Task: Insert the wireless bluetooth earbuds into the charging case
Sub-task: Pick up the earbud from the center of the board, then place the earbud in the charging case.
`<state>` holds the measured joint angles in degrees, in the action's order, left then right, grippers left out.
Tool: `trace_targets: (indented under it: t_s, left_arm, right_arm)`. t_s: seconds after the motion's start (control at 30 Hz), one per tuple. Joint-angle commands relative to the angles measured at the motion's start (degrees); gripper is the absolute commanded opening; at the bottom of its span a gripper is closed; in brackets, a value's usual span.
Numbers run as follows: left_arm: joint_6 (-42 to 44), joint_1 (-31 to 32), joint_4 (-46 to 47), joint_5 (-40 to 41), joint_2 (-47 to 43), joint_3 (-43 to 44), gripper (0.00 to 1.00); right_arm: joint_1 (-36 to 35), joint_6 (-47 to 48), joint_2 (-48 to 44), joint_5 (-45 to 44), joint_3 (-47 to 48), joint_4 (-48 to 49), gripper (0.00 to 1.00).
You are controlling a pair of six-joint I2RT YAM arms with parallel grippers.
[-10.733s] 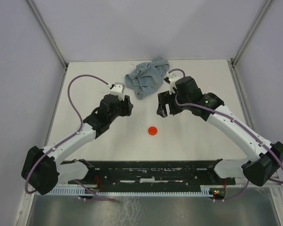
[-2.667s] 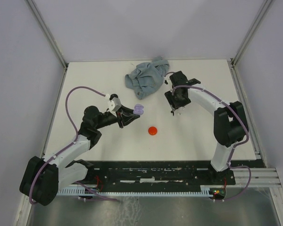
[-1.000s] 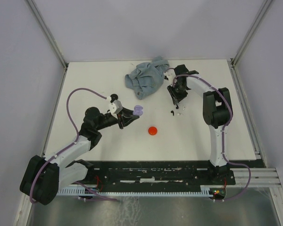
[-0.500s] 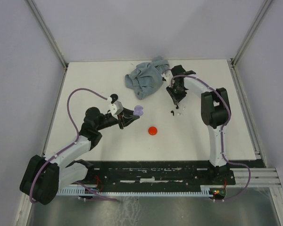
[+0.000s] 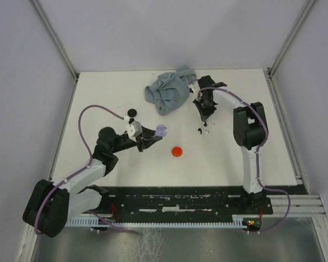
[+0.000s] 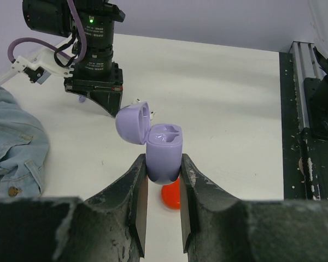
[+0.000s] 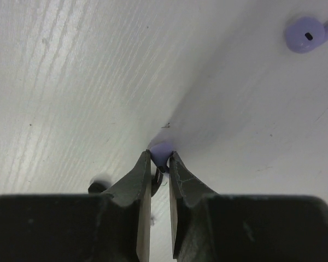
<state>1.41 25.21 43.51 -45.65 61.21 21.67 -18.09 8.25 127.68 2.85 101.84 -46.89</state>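
Note:
My left gripper (image 6: 163,162) is shut on the lilac charging case (image 6: 165,148), held off the table with its lid flipped open and its wells showing. The top view puts the case (image 5: 161,131) left of centre. My right gripper (image 7: 160,158) points down at the table near the cloth and is shut on a lilac earbud (image 7: 161,149) that touches the surface. A second lilac earbud (image 7: 304,34) lies apart at the upper right. From above, the right gripper (image 5: 203,114) hides the pinched earbud.
A red disc (image 5: 177,151) lies below the case. A black disc (image 5: 132,113) sits left of it. Crumpled blue denim cloth (image 5: 167,90) lies at the back, beside the right gripper. Tiny black (image 5: 199,130) and white (image 5: 209,130) pieces lie under the right wrist.
The right jaws have shut on the lilac earbud. The left gripper has drifted slightly nearer with the case, and the black disc now shows apart from it.

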Motion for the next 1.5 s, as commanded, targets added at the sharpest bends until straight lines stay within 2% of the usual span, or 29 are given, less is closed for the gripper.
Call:
trace_targets:
  t_s: [0.0, 0.27, 0.5, 0.67, 0.8, 1.0, 1.23, 1.47]
  left_arm:
    - [4.4, 0.3, 6.9, -2.4, -0.9, -0.1, 0.03]
    - [1.4, 0.3, 17.8, -0.3, 2.1, -1.3, 0.03]
    - [-0.4, 0.5, 26.4, 1.0, 4.4, -1.4, 0.03]
    - [-1.5, 0.4, 28.7, 1.4, 5.2, -0.5, 0.03]
    - [-3.5, 0.5, 31.3, 4.6, 5.4, -0.4, 0.03]
    - [-7.6, 0.7, 36.3, 9.0, 6.6, -0.5, 0.03]
    - [-10.2, 1.0, 38.8, 9.6, 7.2, -0.2, 0.03]
    - [-11.6, 1.4, 39.4, 10.6, 6.6, -0.2, 0.03]
  right_arm:
    - [-0.9, -6.8, -8.8, -1.0, -2.8, 3.3, 0.13]
    - [-4.1, -17.7, -25.5, -2.6, -13.3, 9.5, 0.13]
    - [-11.2, -23.6, -40.2, -4.8, -20.1, 15.2, 0.13]
    - [-15.9, -27.0, -47.2, -3.7, -22.8, 20.2, 0.13]
    - [-18.3, -29.8, -51.9, -2.5, -25.0, 26.1, 0.12]
    - [-22.1, -33.0, -56.7, -0.4, -30.0, 36.1, 0.12]
    - [-27.2, -34.4, -59.0, 1.0, -36.2, 49.8, 0.13]
    - [-31.1, -34.4, -58.4, 1.1, -37.7, 56.1, 0.13]
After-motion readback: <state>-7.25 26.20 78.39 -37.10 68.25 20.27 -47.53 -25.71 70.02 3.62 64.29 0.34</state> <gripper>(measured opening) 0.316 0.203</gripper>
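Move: The purple earbud is already pinched in the right hand. The open purple case, held by the left hand, lies about 17 cm back, 20 cm to the left and 20 cm above it. On the board, the other purple earbud is some 7 cm straight ahead of the right hand; black earbuds sit 4 cm back and 7 cm back, the farther one 3 cm to the left. From the left hand the pinched earbud is about 17 cm ahead, 20 cm right and 20 cm below. Up off the board first, then up, left and back together, the right hand carries the pinched purple earbud some 30 cm higher to the open case, its wrist swinging from pointing down to nearly level, facing forward and left. The left hand keeps its grip on the case and raises it about 8 cm, tipping its fingertips upward by some 15 degrees. ##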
